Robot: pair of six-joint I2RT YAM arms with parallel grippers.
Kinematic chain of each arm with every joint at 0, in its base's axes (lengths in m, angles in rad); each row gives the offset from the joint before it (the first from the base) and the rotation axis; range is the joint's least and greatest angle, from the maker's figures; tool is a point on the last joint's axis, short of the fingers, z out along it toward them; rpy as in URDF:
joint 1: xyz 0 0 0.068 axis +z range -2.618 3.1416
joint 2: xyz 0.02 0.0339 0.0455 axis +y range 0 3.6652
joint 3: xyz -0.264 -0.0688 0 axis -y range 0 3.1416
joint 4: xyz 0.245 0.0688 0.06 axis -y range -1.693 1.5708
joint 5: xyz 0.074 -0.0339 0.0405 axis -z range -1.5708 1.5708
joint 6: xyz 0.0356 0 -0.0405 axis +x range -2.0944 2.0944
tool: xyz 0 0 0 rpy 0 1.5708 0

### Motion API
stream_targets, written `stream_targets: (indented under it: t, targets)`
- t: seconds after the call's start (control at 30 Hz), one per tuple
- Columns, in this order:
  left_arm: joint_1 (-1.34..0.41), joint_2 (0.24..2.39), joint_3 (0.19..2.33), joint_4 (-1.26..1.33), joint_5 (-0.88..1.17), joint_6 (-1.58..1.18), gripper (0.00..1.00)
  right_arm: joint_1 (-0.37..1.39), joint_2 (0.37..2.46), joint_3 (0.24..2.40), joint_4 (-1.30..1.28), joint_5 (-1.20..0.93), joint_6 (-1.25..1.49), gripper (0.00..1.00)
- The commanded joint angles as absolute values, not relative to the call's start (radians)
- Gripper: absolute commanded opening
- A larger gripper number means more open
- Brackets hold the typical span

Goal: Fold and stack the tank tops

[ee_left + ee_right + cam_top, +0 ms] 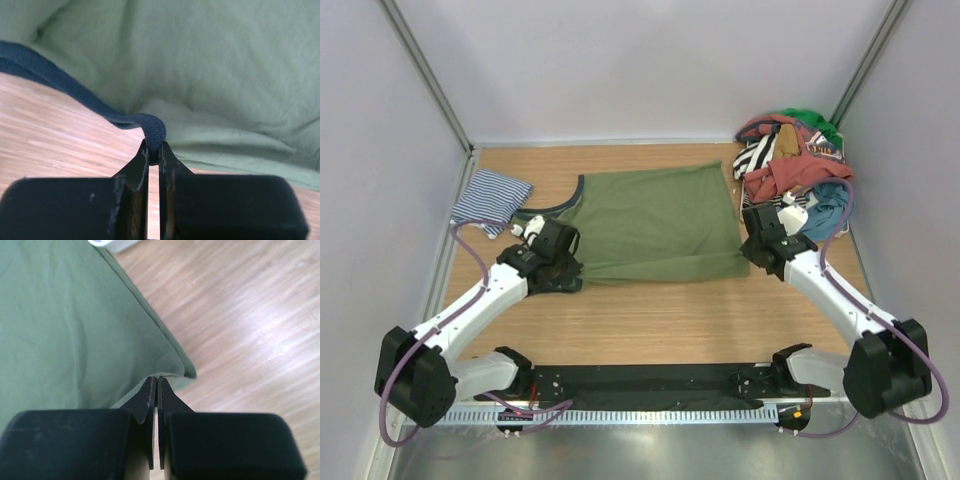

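The olive green tank top [655, 225] lies spread flat in the middle of the table, its navy trim [558, 203] curving at its left end. My left gripper [563, 272] is shut on that navy trim [152, 131] at the near left corner of the top. At the near right corner my right gripper [752, 252] is shut on the green cloth's edge [165, 374]. A folded navy-and-white striped tank top [490, 197] rests at the far left of the table.
A heap of mixed coloured clothes [795, 165] fills the far right corner, just behind my right arm. White walls with metal posts close in the wooden table [660, 320] on three sides. A black rail [650, 385] runs along the near edge between the arm bases.
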State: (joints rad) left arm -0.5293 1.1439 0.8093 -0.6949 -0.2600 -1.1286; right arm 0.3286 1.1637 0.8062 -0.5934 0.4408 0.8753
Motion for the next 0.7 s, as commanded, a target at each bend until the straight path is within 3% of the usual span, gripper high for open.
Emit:
stream_targets:
  t: [0.0, 0.67]
  targets:
    - [-0.477, 1.195, 0.894, -0.683, -0.242, -1.049, 0.00, 0.304, 1.239, 0.903, -0.502, 0.448, 0.839, 0.01]
    - [-0.333, 1.540, 1.120, -0.641, -0.138, -0.933, 0.00, 0.227, 1.624, 1.210, -0.465, 0.446, 0.787, 0.01]
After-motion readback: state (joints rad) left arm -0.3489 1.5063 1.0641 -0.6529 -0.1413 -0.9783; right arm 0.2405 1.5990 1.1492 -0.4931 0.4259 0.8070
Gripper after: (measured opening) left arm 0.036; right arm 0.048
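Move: The left hand grips the navy-trimmed near edge of the green tank top; its far left corner lies about 24 cm straight ahead and 9 cm below. The folded striped tank top is some 17 cm ahead and 23 cm to the left. The right hand holds the near right corner; the far right corner lies about 26 cm ahead, 8 cm left. The clothes box is roughly 20 cm ahead, 12 cm right of the right hand. Both hands keep their pinch and carry the near edge forward towards the far edge, left 8 cm, right 11. ##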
